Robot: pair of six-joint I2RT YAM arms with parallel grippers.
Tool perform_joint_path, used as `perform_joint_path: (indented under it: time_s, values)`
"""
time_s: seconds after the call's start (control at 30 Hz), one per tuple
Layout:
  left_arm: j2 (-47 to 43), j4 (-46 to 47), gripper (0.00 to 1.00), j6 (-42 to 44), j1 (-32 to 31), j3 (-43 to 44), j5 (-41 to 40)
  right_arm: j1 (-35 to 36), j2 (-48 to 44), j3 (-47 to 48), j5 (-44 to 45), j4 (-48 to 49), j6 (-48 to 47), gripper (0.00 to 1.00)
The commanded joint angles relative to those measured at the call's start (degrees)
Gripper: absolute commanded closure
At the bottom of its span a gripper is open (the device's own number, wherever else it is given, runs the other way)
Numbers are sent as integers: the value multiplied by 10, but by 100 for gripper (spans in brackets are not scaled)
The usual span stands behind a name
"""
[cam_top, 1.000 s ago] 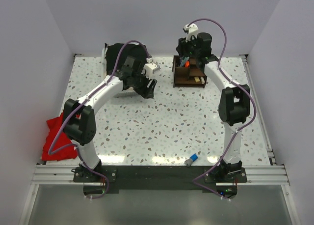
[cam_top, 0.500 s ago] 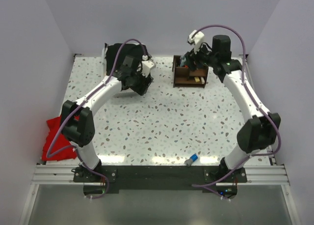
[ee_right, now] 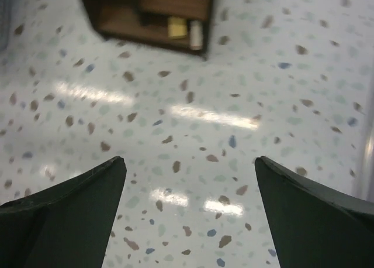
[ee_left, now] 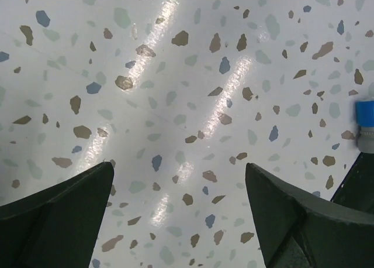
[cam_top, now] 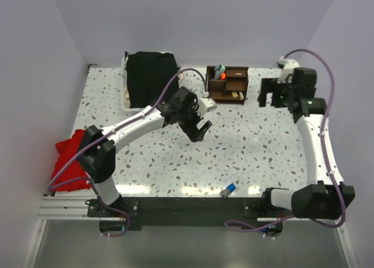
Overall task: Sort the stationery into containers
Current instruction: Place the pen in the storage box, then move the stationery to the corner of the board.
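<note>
The dark brown wooden organiser stands at the back of the table, with an orange-capped marker and pens upright in its back left compartment. In the right wrist view the organiser has a tan eraser in a front compartment. A small blue-grey object lies near the front edge; its blue end shows at the right edge of the left wrist view. My left gripper hangs open over bare table at mid-table. My right gripper is open, right of the organiser, holding nothing.
A black cloth covers something at the back left. A red cloth lies over the table's left edge. White walls close in the table on three sides. The right arm's cable loops near the right wall.
My left arm has swung from beside the black cloth toward mid-table, its jaws now wide. My right arm has drawn away from the organiser to the right and opened wide.
</note>
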Motion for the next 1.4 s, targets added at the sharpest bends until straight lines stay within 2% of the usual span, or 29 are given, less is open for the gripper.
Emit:
perform_joint_path:
  time_s: [0.0,0.1,0.17,0.27,0.3,0.33,0.4,0.5,0.7,0.77,0.9,0.93,1.07,1.37]
  values:
    - [17,20,0,-104,-56,-4,-265,-118,-15,81,129,6,156,4]
    - [49,20,0,-117,-93,-5,-466,-166,-11,104,98,-58,175,4]
    - [61,8,0,-103,-93,12,-466,-179,-22,94,45,-78,171,4]
    - [54,-36,0,-101,-99,57,-368,-190,-47,51,27,-69,160,3]
    - [51,-45,0,-109,-100,77,-284,-197,-52,41,22,-67,157,3]
    - [50,-54,0,-119,-103,85,-245,-200,-54,42,19,-69,153,3]
    - [46,-69,0,-135,-114,98,-195,-215,-63,52,2,-85,150,2]
    - [53,-86,0,-138,-151,114,-194,-239,-75,75,-7,-122,144,2]
    - [73,-79,0,-172,-200,112,-136,-276,-62,97,-61,-224,145,2]
    - [72,-72,4,-172,-225,109,-140,-284,-47,101,-73,-238,154,2]
    - [78,-60,13,-190,-244,85,-105,-295,-35,126,-114,-216,163,2]
    - [84,-54,18,-192,-251,86,-101,-295,-35,130,-118,-207,168,2]
    - [103,-55,29,-204,-269,93,-74,-295,-36,145,-113,-181,187,2]
    - [135,-50,31,-223,-309,89,-57,-295,-55,111,-115,-151,208,1]
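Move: Lying back and to the right of the left hand is the blue-and-grey glue stick, about 21 cm back, 11 cm right and 12 cm below, with the near table edge some 3 cm behind it. The storage box is about 23 cm ahead and 11 cm right of that hand. From the right hand the glue stick is roughly 27 cm back, 13 cm left and 25 cm down, and the storage box 18 cm ahead and 13 cm left. Dipping about 4.5 cm and coming most of the way up again, the left hand then sweeps back and to the right towards the glue stick, ending some 18 cm farther back and lower, its opening narrowing from full to about two-thirds without touching it. The empty right hand swings right and up, away from the storage box, turning some 30 degrees clockwise, then eases back with its fingers open. ##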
